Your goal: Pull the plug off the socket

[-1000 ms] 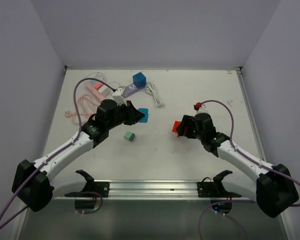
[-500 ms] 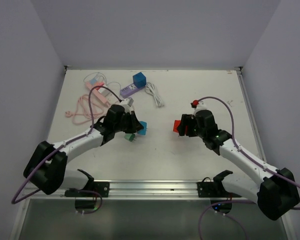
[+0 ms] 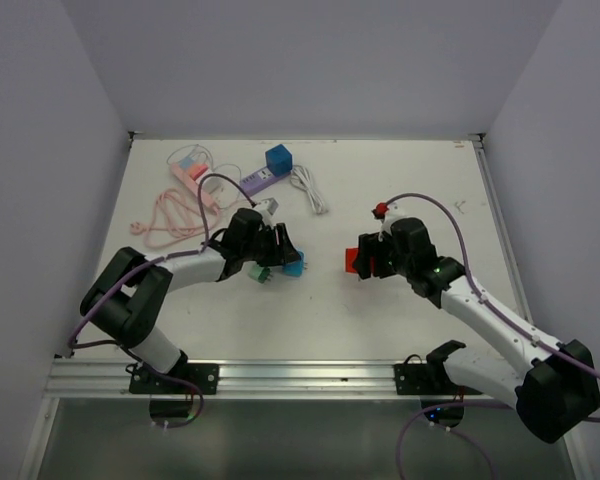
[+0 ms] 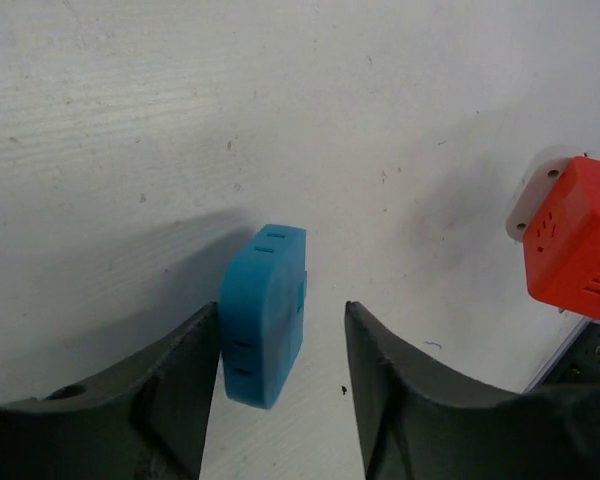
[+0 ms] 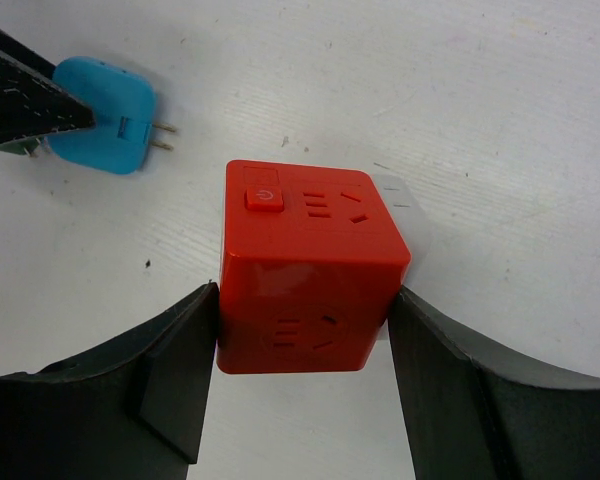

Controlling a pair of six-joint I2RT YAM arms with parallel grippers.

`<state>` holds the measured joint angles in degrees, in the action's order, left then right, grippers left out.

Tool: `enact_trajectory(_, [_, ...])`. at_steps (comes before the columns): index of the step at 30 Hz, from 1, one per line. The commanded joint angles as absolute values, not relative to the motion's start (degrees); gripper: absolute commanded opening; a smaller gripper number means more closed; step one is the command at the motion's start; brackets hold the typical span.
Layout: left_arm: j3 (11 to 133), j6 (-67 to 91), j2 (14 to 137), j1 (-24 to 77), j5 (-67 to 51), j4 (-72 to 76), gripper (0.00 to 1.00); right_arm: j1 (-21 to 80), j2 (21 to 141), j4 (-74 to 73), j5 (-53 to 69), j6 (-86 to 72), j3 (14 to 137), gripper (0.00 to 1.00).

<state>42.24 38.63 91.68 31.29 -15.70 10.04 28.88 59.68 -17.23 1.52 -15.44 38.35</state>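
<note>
The blue plug stands on its edge on the white table, its prongs bare in the right wrist view. It is separate from the red cube socket. My left gripper is open around the plug: the left finger touches it and the right finger stands clear with a gap. In the top view this gripper sits just left of the plug. My right gripper is shut on the red socket, a finger pressed on each side. The top view shows the socket right of the plug.
A small green adapter lies under the left gripper. At the back left are a blue cube, a purple power strip, a white cable, a pink strip and a pink cord.
The left arm carried the blue plug straight down to the table, then its jaws opened. The right gripper and red socket barely moved.
</note>
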Motion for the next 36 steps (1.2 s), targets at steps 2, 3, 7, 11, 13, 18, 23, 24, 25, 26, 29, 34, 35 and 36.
enact_trajectory(2, [39.38,40.6,89.83,30.76,-16.18,14.15,0.64,30.14,60.64,-16.79,3.51,-12.57,41.57,0.0])
enact_trajectory(3, [39.03,40.78,89.3,30.67,-16.0,13.63,0.74,30.32,60.99,-16.7,3.43,-12.48,41.66,0.0])
enact_trajectory(7, [38.15,41.04,85.18,30.76,-15.65,11.96,0.94,31.81,63.28,-15.91,3.78,-12.13,42.45,0.0])
enact_trajectory(11, [38.67,42.62,81.04,30.85,-15.38,9.32,1.0,33.92,65.21,-15.38,3.87,-10.46,44.47,0.0])
enact_trajectory(13, [39.2,43.76,79.38,30.85,-15.82,8.09,1.0,35.32,66.53,-15.03,3.87,-9.67,45.17,0.0])
enact_trajectory(18, [41.3,47.63,78.57,31.81,-19.5,7.56,0.99,38.84,68.99,-13.71,4.21,-6.6,46.76,0.0])
enact_trajectory(23, [44.91,49.21,79.89,33.57,-23.72,6.77,0.99,40.78,70.66,-11.87,5.36,-4.57,47.99,0.0])
enact_trajectory(24, [45.26,49.39,79.89,33.57,-23.99,6.77,1.0,40.87,70.66,-11.52,5.19,-4.57,48.08,0.0])
enact_trajectory(25, [45.7,49.57,79.89,33.66,-24.08,6.77,1.0,41.04,70.58,-10.99,5.01,-4.31,48.34,0.0])
enact_trajectory(26, [45.79,50.01,79.89,33.66,-24.17,7.12,1.0,41.04,70.49,-10.64,4.92,-4.13,48.43,0.0])
enact_trajectory(29, [46.4,50.53,80.85,33.84,-25.31,7.99,1.0,41.13,70.23,-9.23,6.06,-3.87,48.6,0.0])
enact_trajectory(34, [48.07,51.24,84.01,34.89,-26.71,8.96,1.0,41.75,69.87,-5.98,7.38,-3.96,48.16,0.0])
enact_trajectory(35, [48.42,51.24,84.37,35.07,-26.89,8.7,1.0,41.75,69.87,-5.72,7.64,-3.96,48.16,0.0])
enact_trajectory(36, [49.21,51.07,85.16,35.33,-26.89,8.35,1.0,41.92,69.87,-5.45,7.73,-3.87,48.16,0.0])
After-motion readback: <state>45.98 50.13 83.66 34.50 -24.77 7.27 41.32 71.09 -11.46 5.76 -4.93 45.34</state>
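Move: The white plug I want next sits on the front, lower side of the red socket, roughly 15 cm to the right of my left hand, 1 cm back and 4 cm higher. The socket's middle is some 15 cm right, 4 cm back and 6 cm up. The blue plug lies on the table right at my left fingertips, with the green plug 8 cm left of it. My right hand already grips the socket; from there the white plug is about 3 cm ahead and 3 cm lower. I spread my left fingers wide to leave the blue plug, easing back 2 cm, then climb about 9 cm and swing 4–5 cm right, tilting my left side down, to come open above the red socket. Meanwhile my right hand keeps its grip and brings the socket about 9 cm left to meet it, turning some 20 degrees counter-clockwise. ##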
